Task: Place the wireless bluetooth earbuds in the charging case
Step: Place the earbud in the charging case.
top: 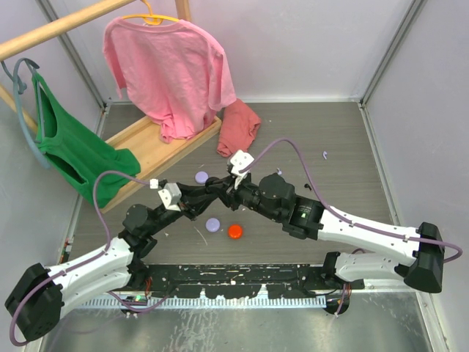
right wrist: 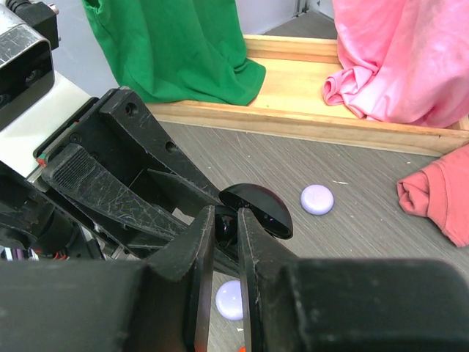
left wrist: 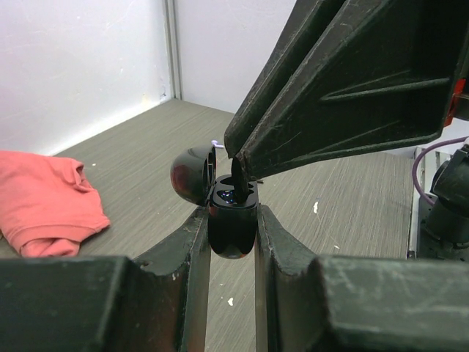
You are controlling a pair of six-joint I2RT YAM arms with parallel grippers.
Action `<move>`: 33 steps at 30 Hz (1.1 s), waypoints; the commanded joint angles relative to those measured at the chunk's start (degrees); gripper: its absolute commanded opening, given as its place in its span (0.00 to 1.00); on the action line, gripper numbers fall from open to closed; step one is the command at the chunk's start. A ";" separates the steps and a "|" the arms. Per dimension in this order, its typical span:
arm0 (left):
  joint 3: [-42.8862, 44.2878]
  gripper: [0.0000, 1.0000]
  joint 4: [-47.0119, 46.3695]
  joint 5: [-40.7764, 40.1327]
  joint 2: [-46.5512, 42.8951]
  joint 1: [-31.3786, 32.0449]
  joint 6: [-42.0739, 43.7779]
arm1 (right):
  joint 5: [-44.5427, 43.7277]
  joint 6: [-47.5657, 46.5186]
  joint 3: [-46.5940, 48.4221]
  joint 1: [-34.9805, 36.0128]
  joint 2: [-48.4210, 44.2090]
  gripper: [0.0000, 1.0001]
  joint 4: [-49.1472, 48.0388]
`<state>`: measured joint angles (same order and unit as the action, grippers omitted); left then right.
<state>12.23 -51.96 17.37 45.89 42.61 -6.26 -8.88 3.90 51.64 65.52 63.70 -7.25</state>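
My left gripper (left wrist: 233, 217) is shut on the black charging case (left wrist: 233, 231), holding it upright above the table with its lid (left wrist: 192, 174) swung open to the left. From above, my right gripper (left wrist: 242, 152) comes down shut on a black earbud (left wrist: 239, 180), whose lower end is in a socket of the case. In the right wrist view the earbud (right wrist: 226, 226) sits between the fingers of that gripper (right wrist: 226, 218), beside the glossy lid (right wrist: 261, 208). Seen from the top, both grippers (top: 223, 192) meet mid-table.
Two lavender pucks (top: 201, 176) (top: 213, 224) and an orange-red puck (top: 235, 231) lie on the table near the grippers. A red cloth (top: 238, 126), a wooden rack base (top: 157, 147), a pink shirt (top: 168, 70) and a green shirt (top: 73, 158) stand behind.
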 commanded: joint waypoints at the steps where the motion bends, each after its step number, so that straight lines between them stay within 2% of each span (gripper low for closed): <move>1: 3.01 0.02 -5.34 0.09 -1.03 0.02 1.58 | 0.25 1.94 2.18 0.15 0.41 0.22 2.67; 14: 1.17 0.01 -8.45 -4.36 -0.65 -0.04 -0.98 | -0.91 4.21 1.65 0.14 1.38 0.24 3.83; 20: 1.32 0.02 -7.85 -2.39 0.28 -0.01 0.19 | -1.39 5.94 4.23 0.14 1.77 0.36 6.06; 22: 1.23 0.02 -7.47 -2.27 0.47 -0.03 0.24 | -1.52 6.24 4.83 0.14 0.90 0.43 6.79; 28: 0.75 0.02 -6.90 -1.85 1.59 -0.01 0.23 | -1.70 6.40 5.81 0.14 -4.19 0.52 8.72; 33: 0.26 0.02 -7.35 -1.27 2.04 0.00 -0.36 | -7.96 4.90 5.26 0.14 -7.06 0.55 11.47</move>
<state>12.16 -53.82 15.27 47.86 42.63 -6.81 -11.25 9.43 54.17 65.52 59.92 3.53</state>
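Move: The charging case, lid open, is already at the right fingertips with the earbud at its socket: its middle lies about 1 cm ahead, 2 cm left and 2 cm below the right hand. Some 25 cm under that hand on the table lie one purple disc, 1 cm ahead and 2 cm left, the orange disc, 1 cm back and 5 cm right, and the other purple disc, 18 cm ahead and 6 cm left. The left hand still grips the case, its middle about 1 cm ahead, 1 cm right and 1 cm above. The earbud, its stem already in the case's socket, is let go by the right fingers: the hand sinks about 1.5 cm at the case, tipping slightly downward, and opens to roughly half. Still opening, it then draws off about 2.5 cm to its right and rises again, clear of earbud and case. The left hand keeps its pinch on the case, drifting barely 1 cm forward. ##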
